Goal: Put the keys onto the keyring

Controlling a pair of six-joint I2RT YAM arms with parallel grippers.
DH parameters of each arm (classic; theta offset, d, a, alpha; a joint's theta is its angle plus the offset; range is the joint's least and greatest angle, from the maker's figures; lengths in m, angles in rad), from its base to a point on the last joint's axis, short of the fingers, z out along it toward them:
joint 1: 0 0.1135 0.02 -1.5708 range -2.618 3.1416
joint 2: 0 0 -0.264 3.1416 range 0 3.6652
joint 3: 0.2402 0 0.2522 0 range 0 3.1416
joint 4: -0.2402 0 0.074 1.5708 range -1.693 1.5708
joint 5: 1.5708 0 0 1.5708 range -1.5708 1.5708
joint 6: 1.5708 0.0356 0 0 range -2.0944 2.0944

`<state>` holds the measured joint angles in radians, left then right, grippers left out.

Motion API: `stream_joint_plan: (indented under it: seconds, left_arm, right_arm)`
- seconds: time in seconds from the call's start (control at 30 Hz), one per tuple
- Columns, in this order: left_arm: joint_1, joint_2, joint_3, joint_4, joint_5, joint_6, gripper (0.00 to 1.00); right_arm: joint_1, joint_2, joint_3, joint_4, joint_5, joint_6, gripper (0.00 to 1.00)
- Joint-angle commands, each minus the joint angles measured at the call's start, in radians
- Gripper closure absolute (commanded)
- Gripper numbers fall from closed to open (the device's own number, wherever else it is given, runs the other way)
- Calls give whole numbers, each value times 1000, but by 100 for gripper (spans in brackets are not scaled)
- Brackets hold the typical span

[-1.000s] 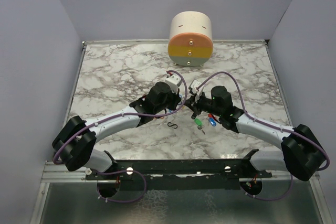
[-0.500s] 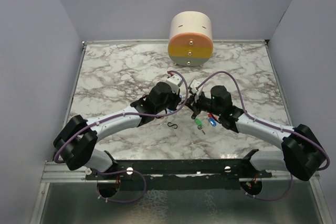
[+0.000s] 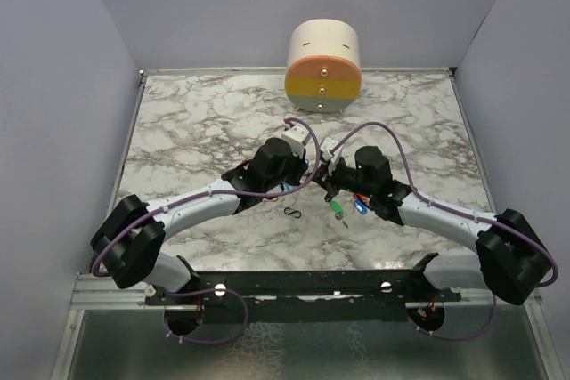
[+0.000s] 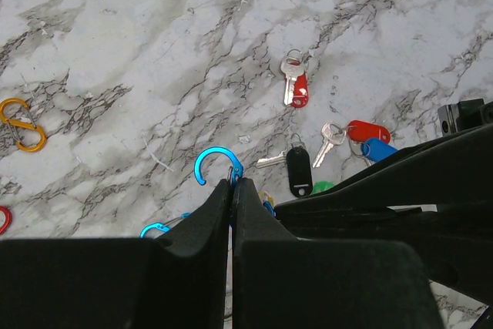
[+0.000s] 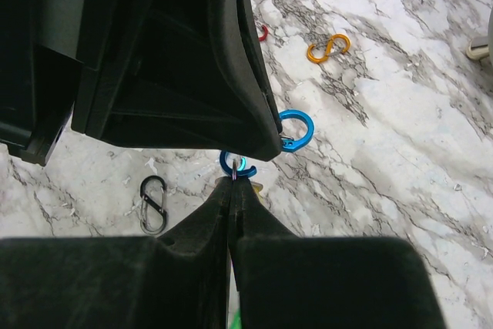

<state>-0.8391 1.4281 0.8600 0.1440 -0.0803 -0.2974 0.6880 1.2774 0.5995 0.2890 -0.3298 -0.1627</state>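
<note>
My left gripper [image 4: 233,182] is shut on the keyring [image 4: 215,162], a blue S-shaped clip held above the marble, one hook sticking up past the fingertips. My right gripper [image 5: 233,182] meets it tip to tip and is shut on a yellow-headed key [image 5: 256,187]. That key's thin metal loop sits at the keyring's lower hook [image 5: 233,165]. On the table lie more keys: a red one [image 4: 295,87], a black one [image 4: 299,169], a red-tagged one [image 4: 365,129], a blue one [image 4: 377,148] and a green one [image 3: 337,210]. In the top view both grippers [image 3: 307,169] [image 3: 325,179] meet at mid-table.
Loose S-clips lie about: a black one [image 5: 152,204], an orange one [image 5: 328,48] and a red one [image 5: 263,32]. A cream cylinder with orange, yellow and green bands [image 3: 323,67] stands at the back. Grey walls close in the marble table [image 3: 196,122].
The right arm has barely moved, the red key still showing beside it. Both grips are unchanged.
</note>
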Motion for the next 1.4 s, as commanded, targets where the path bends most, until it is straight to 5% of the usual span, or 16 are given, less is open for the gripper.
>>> stream_joint_plan:
  seconds: [0.0,0.27,0.53,1.37]
  left_arm:
    - [-8,10,34,13,-24,7,100]
    - [-7,12,36,15,-49,2,100]
    - [-7,7,36,12,-106,-2,100]
    - [-6,-37,19,-17,-205,11,100]
  right_arm:
    - [11,0,30,-16,5,-11,99]
    - [15,6,38,-26,-8,-4,99]
    - [16,-15,29,-39,-15,20,68]
    - [16,-123,-28,-25,333,167,50]
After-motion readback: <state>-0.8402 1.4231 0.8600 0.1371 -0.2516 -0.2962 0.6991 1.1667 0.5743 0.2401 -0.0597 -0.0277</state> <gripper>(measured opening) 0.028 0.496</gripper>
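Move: The blue S-shaped keyring is still pinched in the left fingertips. Its middle lies about 2 cm ahead, 2 cm left and 2 cm above the right hand, which holds the yellow-tagged key at its lower hook, some 2 cm back, 2 cm right and 4 cm below the left hand. On the table 12 cm under the right hand, the black-tagged key lies level with it and 4 cm right, and the light-blue keyring 2 cm ahead and 8 cm left. Opening about halfway while almost in place, the right fingers let go of the yellow-tagged key. The hand then lifts and backs off to its right and somewhat forward, about 4 cm away from the blue keyring, turning some 15 degrees clockwise. The left hand keeps its pinch on that keyring and carries it about 3 cm left and forward, swinging slightly counter-clockwise. ##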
